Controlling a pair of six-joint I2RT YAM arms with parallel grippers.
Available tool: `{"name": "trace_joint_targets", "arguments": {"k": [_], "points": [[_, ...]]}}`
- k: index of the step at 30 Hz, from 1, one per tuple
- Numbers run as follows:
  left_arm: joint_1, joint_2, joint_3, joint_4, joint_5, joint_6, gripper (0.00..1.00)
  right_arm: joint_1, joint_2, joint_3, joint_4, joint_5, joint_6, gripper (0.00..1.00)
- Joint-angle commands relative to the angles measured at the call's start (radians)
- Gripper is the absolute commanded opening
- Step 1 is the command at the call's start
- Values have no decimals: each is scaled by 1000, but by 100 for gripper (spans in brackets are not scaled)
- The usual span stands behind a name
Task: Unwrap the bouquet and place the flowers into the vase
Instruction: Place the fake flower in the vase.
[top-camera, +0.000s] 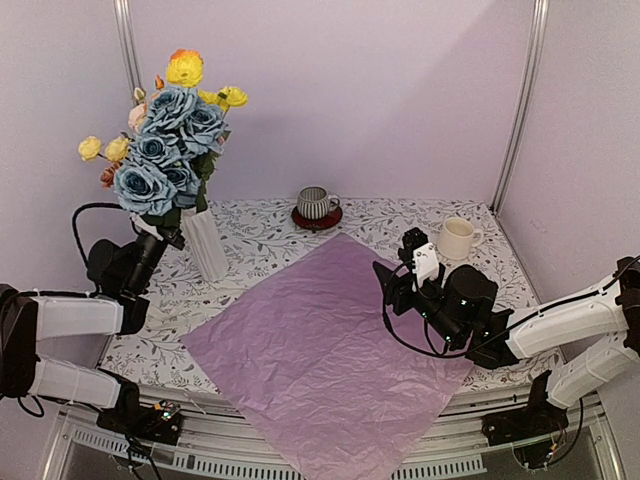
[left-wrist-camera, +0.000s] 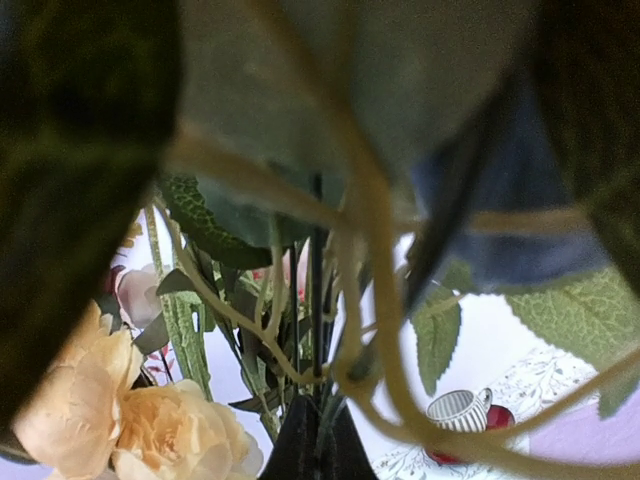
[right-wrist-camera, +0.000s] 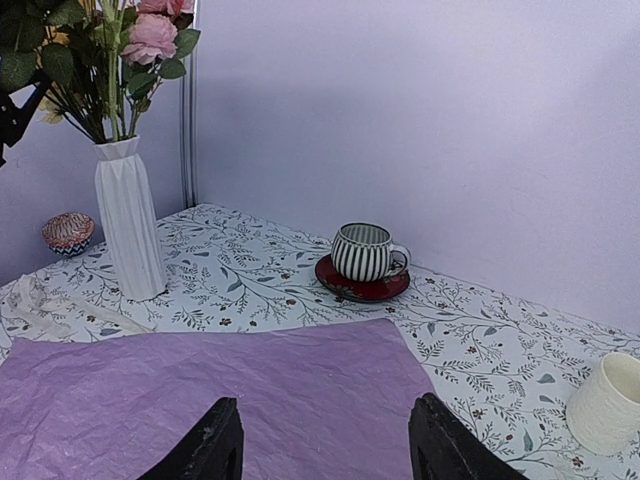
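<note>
The flowers (top-camera: 165, 150), dusty-blue roses with yellow, orange and cream blooms, stand over the white ribbed vase (top-camera: 208, 250) at the back left. In the right wrist view the stems of the flowers (right-wrist-camera: 150, 35) run down into the mouth of the vase (right-wrist-camera: 130, 225). My left gripper (top-camera: 168, 232) is shut on the stems just above the rim; in its own view the gripper (left-wrist-camera: 318, 440) has stems rising from between closed fingers, beside a cream bloom (left-wrist-camera: 130, 420). The unwrapped pink-lilac paper (top-camera: 320, 350) lies flat. My right gripper (top-camera: 388, 290) hovers open and holding nothing over the paper (right-wrist-camera: 200, 400).
A grey striped mug on a red saucer (top-camera: 317, 203) stands at the back centre, a cream mug (top-camera: 457, 238) at the back right. A small patterned ball (right-wrist-camera: 68, 232) and pale ribbon (right-wrist-camera: 40, 305) lie left of the vase. Walls close the back and sides.
</note>
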Motion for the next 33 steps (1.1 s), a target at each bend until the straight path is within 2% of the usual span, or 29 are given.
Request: {"name": "trace_joint_targets", "arguments": {"k": [1,9,15,33], "points": [[10,30,-26,-70,-21,-63,0,-2,3,1,17,-1,0,59],[11,93,66,-166,-31,-54,0,-2,4,2,16,-2,-1,59],[11,157,111,-180,-42,-68,0,-2,3,2,13,-2,-2,59],[11,243,115,-203,-62,-148,0,-2,7,4,10,-3,-6,59]]}}
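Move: Ahead of the left hand, which already grips the blue roses by the stem, the vase mouth lies about 13 cm farther out, 4 cm to the right and some 9 cm lower. From the vase, the striped cup on its saucer stands roughly 18 cm farther out and 30 cm to the right; the patterned bowl sits about 22 cm to its left. From the right hand, the vase mouth is about 19 cm ahead, 46 cm left, nearly level. Carrying the blue roses forward about 6 cm towards the vase, the left hand first travels nearly level, then sinks as well, ending some 4 cm lower. The wrist tips the upward-slanting fingers down about 12 degrees, bringing them nearer level, and the fingers stay shut on the stem. ##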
